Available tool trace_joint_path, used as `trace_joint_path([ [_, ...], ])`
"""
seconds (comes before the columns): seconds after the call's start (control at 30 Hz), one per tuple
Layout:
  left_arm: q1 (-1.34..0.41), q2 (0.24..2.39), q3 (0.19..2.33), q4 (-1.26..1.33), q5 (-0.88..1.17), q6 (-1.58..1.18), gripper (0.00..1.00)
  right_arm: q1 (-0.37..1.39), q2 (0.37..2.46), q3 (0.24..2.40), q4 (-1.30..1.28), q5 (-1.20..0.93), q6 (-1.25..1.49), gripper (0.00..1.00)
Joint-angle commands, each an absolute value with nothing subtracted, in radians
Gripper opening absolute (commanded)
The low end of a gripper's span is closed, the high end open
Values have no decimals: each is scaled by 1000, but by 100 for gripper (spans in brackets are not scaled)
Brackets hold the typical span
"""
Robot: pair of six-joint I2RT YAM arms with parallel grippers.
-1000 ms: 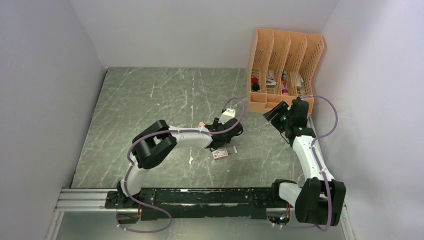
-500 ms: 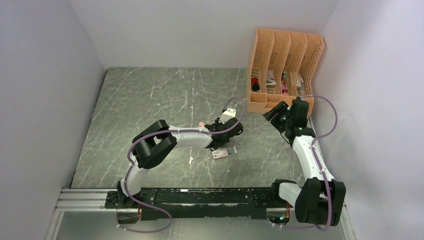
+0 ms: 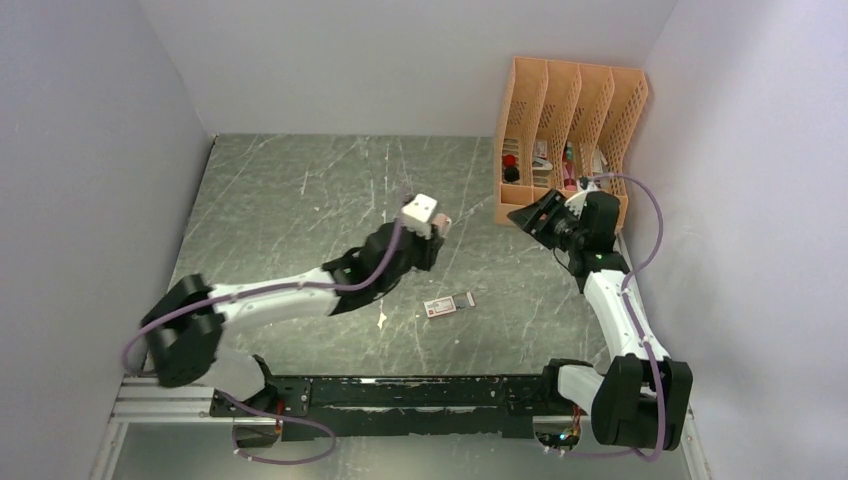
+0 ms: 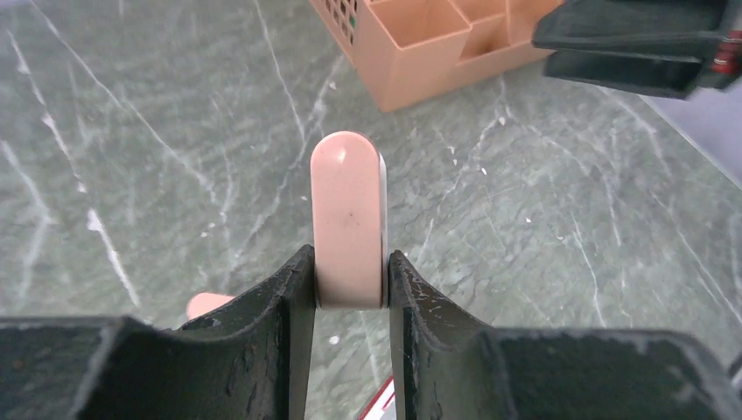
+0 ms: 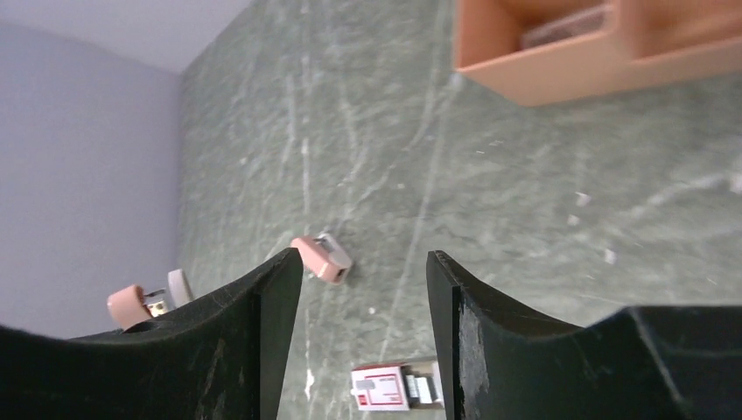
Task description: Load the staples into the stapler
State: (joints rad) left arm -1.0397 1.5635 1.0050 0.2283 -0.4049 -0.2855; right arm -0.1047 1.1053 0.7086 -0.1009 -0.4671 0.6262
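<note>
My left gripper [image 4: 348, 282] is shut on a salmon-pink stapler [image 4: 348, 210], which sticks out upright between the jaws above the table. In the top view the left gripper [image 3: 436, 226] is lifted over the middle of the table. The staples [image 5: 395, 388] lie on the table in their red-and-white box with the tray slid partly out; the top view shows the same staples [image 3: 449, 304] on the near side of the left gripper. My right gripper [image 5: 363, 267] is open and empty, raised by the organizer; from above the right gripper [image 3: 528, 214] points left.
A second pink stapler [image 5: 322, 256] lies on the table beyond the staple box. An orange slotted organizer [image 3: 565, 140] with small items stands at the back right, its base [image 4: 411, 44] ahead of the left gripper. Grey walls close in the table on three sides.
The left gripper shut on the pink stapler and lifted it off the table, the elbow swinging out to the left. The right gripper swung slightly left and up.
</note>
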Motion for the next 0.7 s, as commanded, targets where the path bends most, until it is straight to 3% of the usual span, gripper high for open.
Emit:
trace_joint_path([
  [0.0,-999,1323,754,554,-217,-98,7,-28,1139,760,39,-618,655,59],
  [0.13,-980,1082,527,693,-175,43,7,139,1202,824,108,-608,692,59],
  [0.33,-937,825,419,575,-125,136,7,379,1323,924,230,-593,745,59],
  [0.67,-930,699,366,501,-145,177,7,549,1398,959,308,-634,782,57],
])
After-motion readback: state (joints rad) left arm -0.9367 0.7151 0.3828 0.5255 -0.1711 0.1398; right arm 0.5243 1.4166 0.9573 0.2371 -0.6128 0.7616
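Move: The stapler pinched in the left fingers sits about 17 cm to the right hand's left and 3 cm nearer the base, at roughly its height. From the left hand, the open right gripper is some 18 cm to the right and 5 cm ahead, about level. Some 16 cm below the left hand, the other stapler lies 4 cm left and 1 cm ahead; the staples box is 12 cm back and 4 cm right. The held stapler is carried left about 14 cm, rising and drawing back towards the base, while the left wrist tips its fingers up some 30 degrees and keeps its pinch. The right hand sweeps left faster, about 25 cm, climbing a little and turning counter-clockwise, to bring its still-open fingers close to the stapler's outer end. ##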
